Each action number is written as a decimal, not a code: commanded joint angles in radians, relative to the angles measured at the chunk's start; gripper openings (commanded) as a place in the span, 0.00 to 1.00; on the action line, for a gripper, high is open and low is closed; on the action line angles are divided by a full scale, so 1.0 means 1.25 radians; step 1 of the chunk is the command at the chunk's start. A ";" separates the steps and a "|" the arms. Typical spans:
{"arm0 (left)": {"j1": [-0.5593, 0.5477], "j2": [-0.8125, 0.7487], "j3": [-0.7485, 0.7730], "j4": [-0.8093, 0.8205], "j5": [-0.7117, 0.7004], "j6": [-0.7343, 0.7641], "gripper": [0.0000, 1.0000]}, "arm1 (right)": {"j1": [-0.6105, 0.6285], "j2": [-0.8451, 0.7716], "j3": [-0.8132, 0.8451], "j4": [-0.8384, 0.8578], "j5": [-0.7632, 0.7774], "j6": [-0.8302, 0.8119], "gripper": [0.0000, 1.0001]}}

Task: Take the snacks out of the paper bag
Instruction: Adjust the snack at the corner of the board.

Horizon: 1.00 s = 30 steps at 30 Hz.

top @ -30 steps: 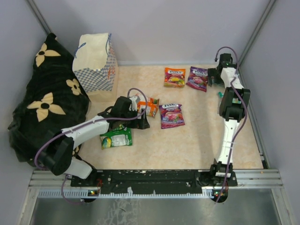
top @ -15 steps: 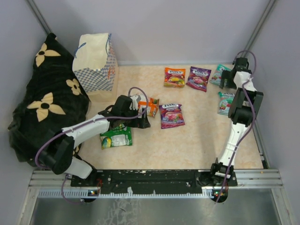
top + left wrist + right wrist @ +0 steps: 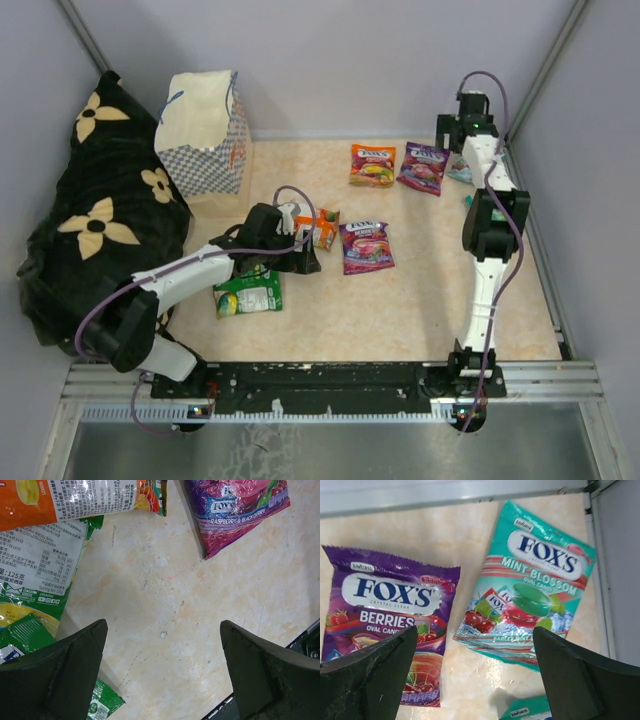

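Note:
The checkered paper bag (image 3: pixel 205 130) stands upright at the far left. Snacks lie on the table: an orange pouch (image 3: pixel 372 165), a purple one (image 3: pixel 421 167), another purple one (image 3: pixel 365 246), a green one (image 3: pixel 247 294) and a teal one (image 3: pixel 461 171) partly under the right arm. My left gripper (image 3: pixel 300 256) hovers open over bare table (image 3: pixel 162 665), between the green pouch (image 3: pixel 30 590), an orange pouch (image 3: pixel 50 500) and the purple pouch (image 3: pixel 240 510). My right gripper (image 3: pixel 452 140) is open and empty (image 3: pixel 475 670) above the purple pouch (image 3: pixel 390 615) and the teal pouch (image 3: pixel 535 590).
A black cloth with cream flowers (image 3: pixel 95 220) is heaped along the left side beside the bag. A second teal pouch (image 3: pixel 530 710) lies near the right wall. Grey walls close in the back and both sides.
The right arm swung out toward the right wall, then back to the far edge over the purple and teal pouches. The left arm has stayed still.

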 commanded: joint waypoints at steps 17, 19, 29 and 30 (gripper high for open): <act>-0.002 0.001 -0.012 0.006 -0.007 -0.005 1.00 | 0.002 0.058 -0.047 0.007 0.134 -0.110 0.99; -0.002 -0.002 -0.014 0.005 -0.007 -0.004 1.00 | -0.001 0.055 -0.058 0.007 0.136 -0.112 0.99; -0.002 -0.006 -0.022 0.008 -0.005 -0.003 1.00 | -0.038 -0.004 -0.123 0.005 0.154 -0.109 0.99; -0.002 -0.006 -0.021 0.009 -0.004 -0.003 1.00 | -0.043 -0.009 -0.126 0.003 0.155 -0.107 0.99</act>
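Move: The teal mint snack at the far right corner lies below the right hand, its middle about 3 cm farther out, 4 cm to the right and some 10 cm down. The purple berries bag is about 11 cm to the hand's left and 1 cm nearer. The second teal bag lies roughly 13 cm back and 4 cm right. From the idle left hand, the mint snack is some 37 cm ahead and 47 cm to the right. The right hand's open fingertips come down onto the near edge of the mint snack, the left one at its near left corner. The hand first drops about 6 cm almost straight, then sinks a little more while easing right and back some 3 cm each; the fingers tip about 15 degrees further downward, the hand's left side dips, and the gripper stays wide open. ##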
